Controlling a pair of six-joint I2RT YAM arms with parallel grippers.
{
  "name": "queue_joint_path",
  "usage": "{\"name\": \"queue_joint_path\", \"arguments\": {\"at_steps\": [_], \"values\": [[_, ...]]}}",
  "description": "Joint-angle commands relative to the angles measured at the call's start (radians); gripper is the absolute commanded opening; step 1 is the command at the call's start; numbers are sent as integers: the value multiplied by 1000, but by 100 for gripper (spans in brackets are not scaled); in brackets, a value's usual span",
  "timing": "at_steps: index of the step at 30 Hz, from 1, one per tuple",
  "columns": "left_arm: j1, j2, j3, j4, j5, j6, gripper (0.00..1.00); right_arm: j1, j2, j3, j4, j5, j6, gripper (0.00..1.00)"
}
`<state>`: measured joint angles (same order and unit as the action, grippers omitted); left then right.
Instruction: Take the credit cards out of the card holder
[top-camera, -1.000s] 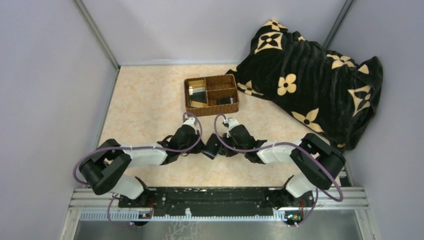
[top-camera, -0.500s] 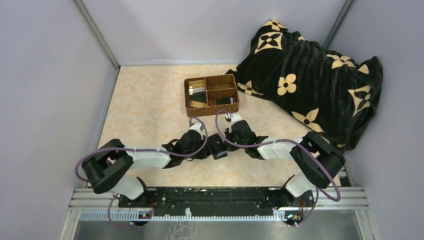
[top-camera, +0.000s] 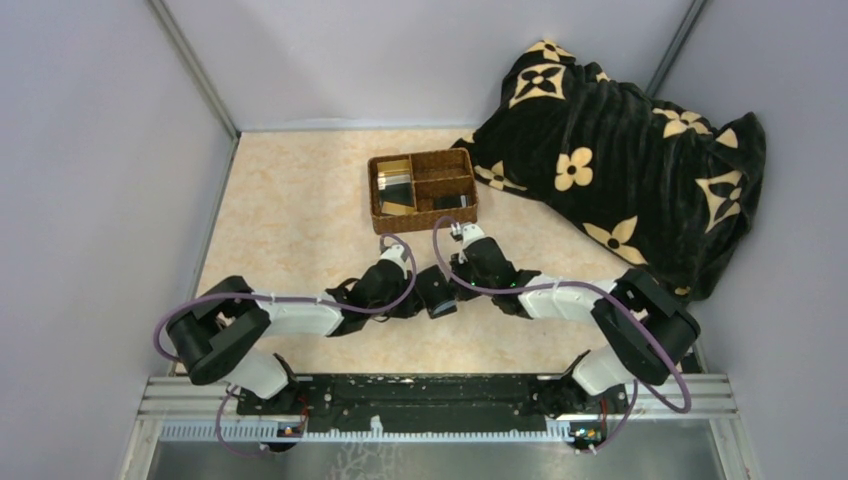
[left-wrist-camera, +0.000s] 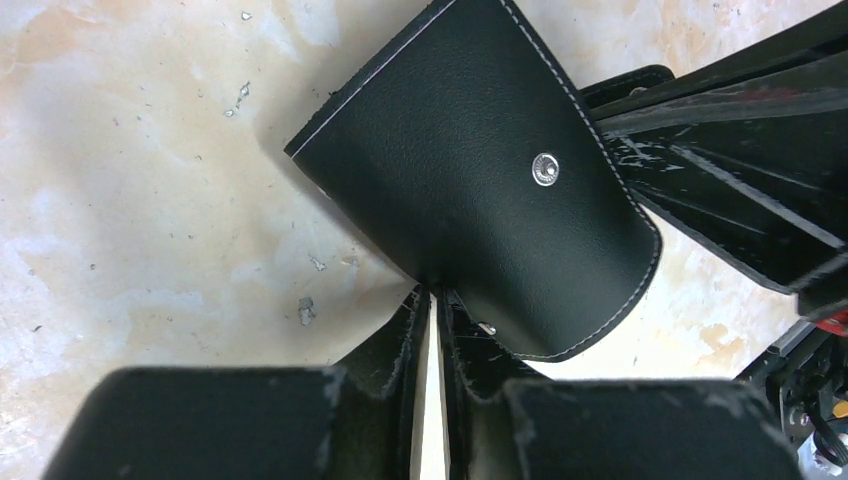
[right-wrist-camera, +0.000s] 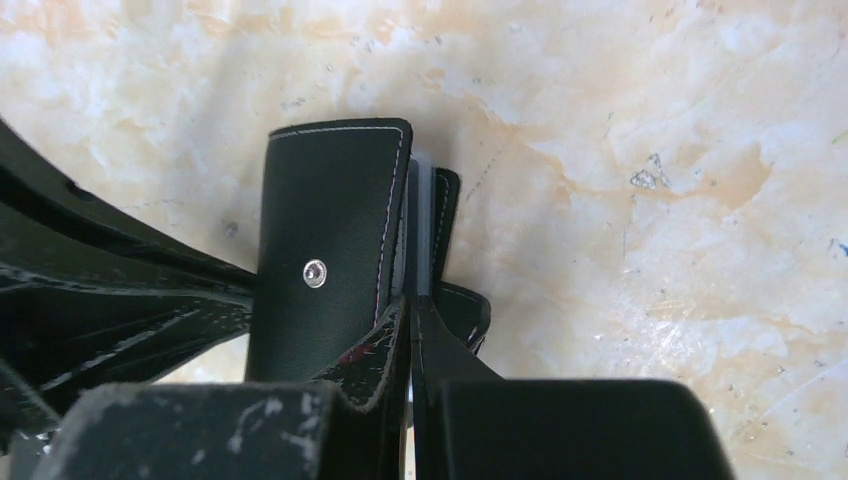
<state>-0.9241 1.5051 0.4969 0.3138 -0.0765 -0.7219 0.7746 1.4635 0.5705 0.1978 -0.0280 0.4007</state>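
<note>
The black card holder (top-camera: 436, 292) hangs between my two grippers just in front of the wicker tray. The left gripper (left-wrist-camera: 437, 295) is shut on the lower edge of the card holder's (left-wrist-camera: 470, 170) snap-button flap. From the other side, the right gripper (right-wrist-camera: 410, 305) is shut on a thin grey edge (right-wrist-camera: 420, 220) that stands between the flap (right-wrist-camera: 325, 220) and the back wall. I cannot tell whether that edge is a card or the lining. In the tray lie a gold card (top-camera: 393, 167), a grey card (top-camera: 397, 186) and a dark card (top-camera: 452, 201).
The brown wicker divided tray (top-camera: 424, 221) stands just beyond the grippers. A black blanket with cream flowers (top-camera: 620, 150) is heaped at the back right. Grey walls close in the left side and the back.
Both grippers have shifted a little, with the card holder between them. Over the last half second the left one has hardly moved, but the right one is moving.
</note>
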Motion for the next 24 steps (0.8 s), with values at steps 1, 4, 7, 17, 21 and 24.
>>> {"name": "queue_joint_path", "arguments": {"at_steps": [1,4,7,17,21,24], "values": [[-19,88,-8,-90,29,4,16,54,-77,51,61,-153,28,0],[-19,85,-6,-93,32,11,16,67,-64,63,61,-152,24,0],[-19,79,-3,-99,26,17,16,73,-37,65,74,-162,30,0],[-18,-61,-31,-238,-43,11,15,96,30,70,108,-146,29,0],[-20,-249,-24,-428,-141,14,16,95,83,68,135,-149,27,0],[-19,-419,-21,-532,-175,1,16,96,131,75,156,-154,28,0]]}}
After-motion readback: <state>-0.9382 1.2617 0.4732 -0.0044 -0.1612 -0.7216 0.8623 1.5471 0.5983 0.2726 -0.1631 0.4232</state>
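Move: The card holder lies folded under both hands: its middle is about 3 cm to the left of my right fingertips, 2 cm back and a centimetre below. From my left fingertips, which are at its near-left edge, it is some 3 cm to the right and 2 cm ahead. From my right hand, the woven basket's middle is about 18 cm ahead and 5 cm left, with the basket's cards 18 cm ahead and 11 cm left. With my shut right fingers already at the cover's loose edge, I lift about 3 cm and sweep left and back some 5 cm, carrying the cover over to the left, then lower onto the opened inside near the fold, wrist turned roughly 10 degrees counter-clockwise. My left hand edges right at the holder first, then draws off left, back and a little up, fingers nearly shut. ##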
